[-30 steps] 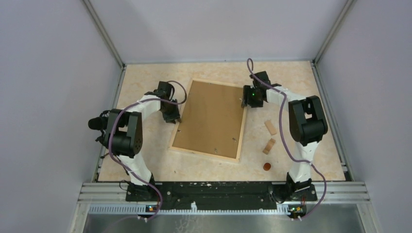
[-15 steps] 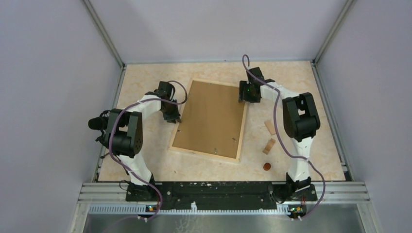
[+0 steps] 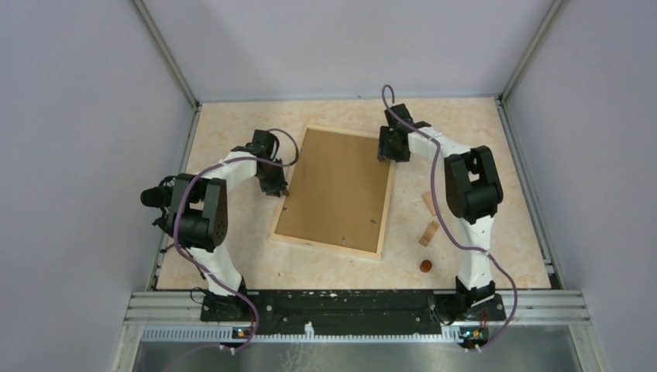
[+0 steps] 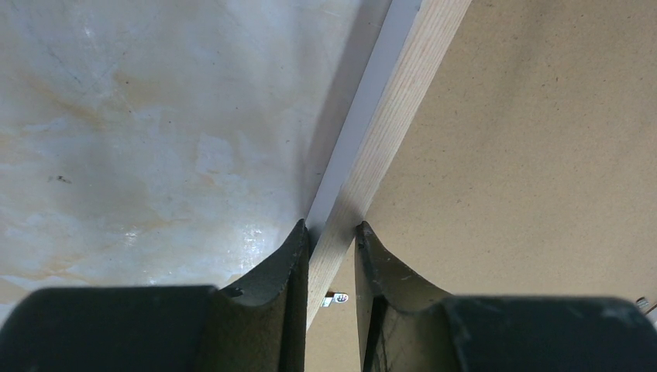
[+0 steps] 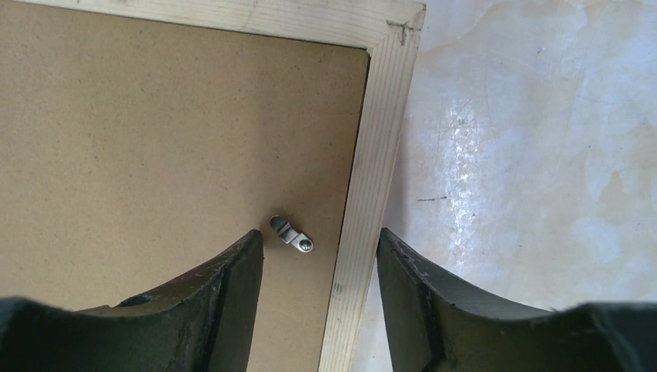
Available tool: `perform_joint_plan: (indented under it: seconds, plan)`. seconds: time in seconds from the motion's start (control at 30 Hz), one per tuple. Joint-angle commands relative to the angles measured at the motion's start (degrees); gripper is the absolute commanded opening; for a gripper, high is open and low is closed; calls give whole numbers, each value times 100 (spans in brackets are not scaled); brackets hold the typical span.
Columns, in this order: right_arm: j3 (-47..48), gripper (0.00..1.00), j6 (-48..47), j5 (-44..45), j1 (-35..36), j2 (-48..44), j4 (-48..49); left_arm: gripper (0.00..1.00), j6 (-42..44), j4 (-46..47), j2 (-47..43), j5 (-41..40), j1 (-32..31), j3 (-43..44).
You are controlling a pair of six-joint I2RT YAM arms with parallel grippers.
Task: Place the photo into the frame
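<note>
The pale wooden frame (image 3: 325, 246) lies flat mid-table with the photo (image 3: 335, 188) inside it, plain brown board back facing up. My left gripper (image 3: 279, 190) is shut on the frame's left slat (image 4: 395, 116), one finger on each side of it (image 4: 331, 226). At the far right corner, my right gripper (image 3: 387, 155) stands open. Its jaws (image 5: 319, 232) straddle the right slat (image 5: 380, 139), one over the board (image 5: 170, 132) and one over the table. A small metal clip (image 5: 292, 233) lies on the board between them. The photo's printed side is hidden.
Two small wooden blocks (image 3: 431, 203) (image 3: 428, 232) and a small brown disc (image 3: 425, 266) lie right of the frame, near the right arm. Grey walls enclose the table on three sides, and a metal rail (image 3: 356, 298) runs along the near edge.
My right gripper has moved along the frame's right slat toward its far right corner. The left arm and the frame have stayed in place.
</note>
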Motion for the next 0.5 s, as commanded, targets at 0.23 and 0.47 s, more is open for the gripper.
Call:
perform_joint_plan:
  seconds: [0.23,0.47]
  plan:
    - [434,39,271,336,41,481,-342,3,-62,-61,124,-146,36,-113]
    - [738,11,408,305,45,735,-672,1,-68,-59,109,-109,34,-126]
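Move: The right hand's half-open fingers already straddle the frame's right bar, its middle about 1 cm to their right and at fingertip height. A metal clip on the backing board lies some 1 cm to the hand's left; the frame's far right corner is about 6 cm ahead and 2 cm right; a wooden block lies roughly 14 cm back and 12 cm right. From the left hand, the gripped spot on the right bar is about 32 cm right and 11 cm ahead. The right hand's fingers close onto the frame's right bar, one pad on its inner side over the board and one on its outer side, and pinch it. While closing, the hand slides about 1.5 cm forward along the bar towards the far corner and turns some 5 degrees clockwise. The left hand stays put and keeps its pinch on the left bar. ##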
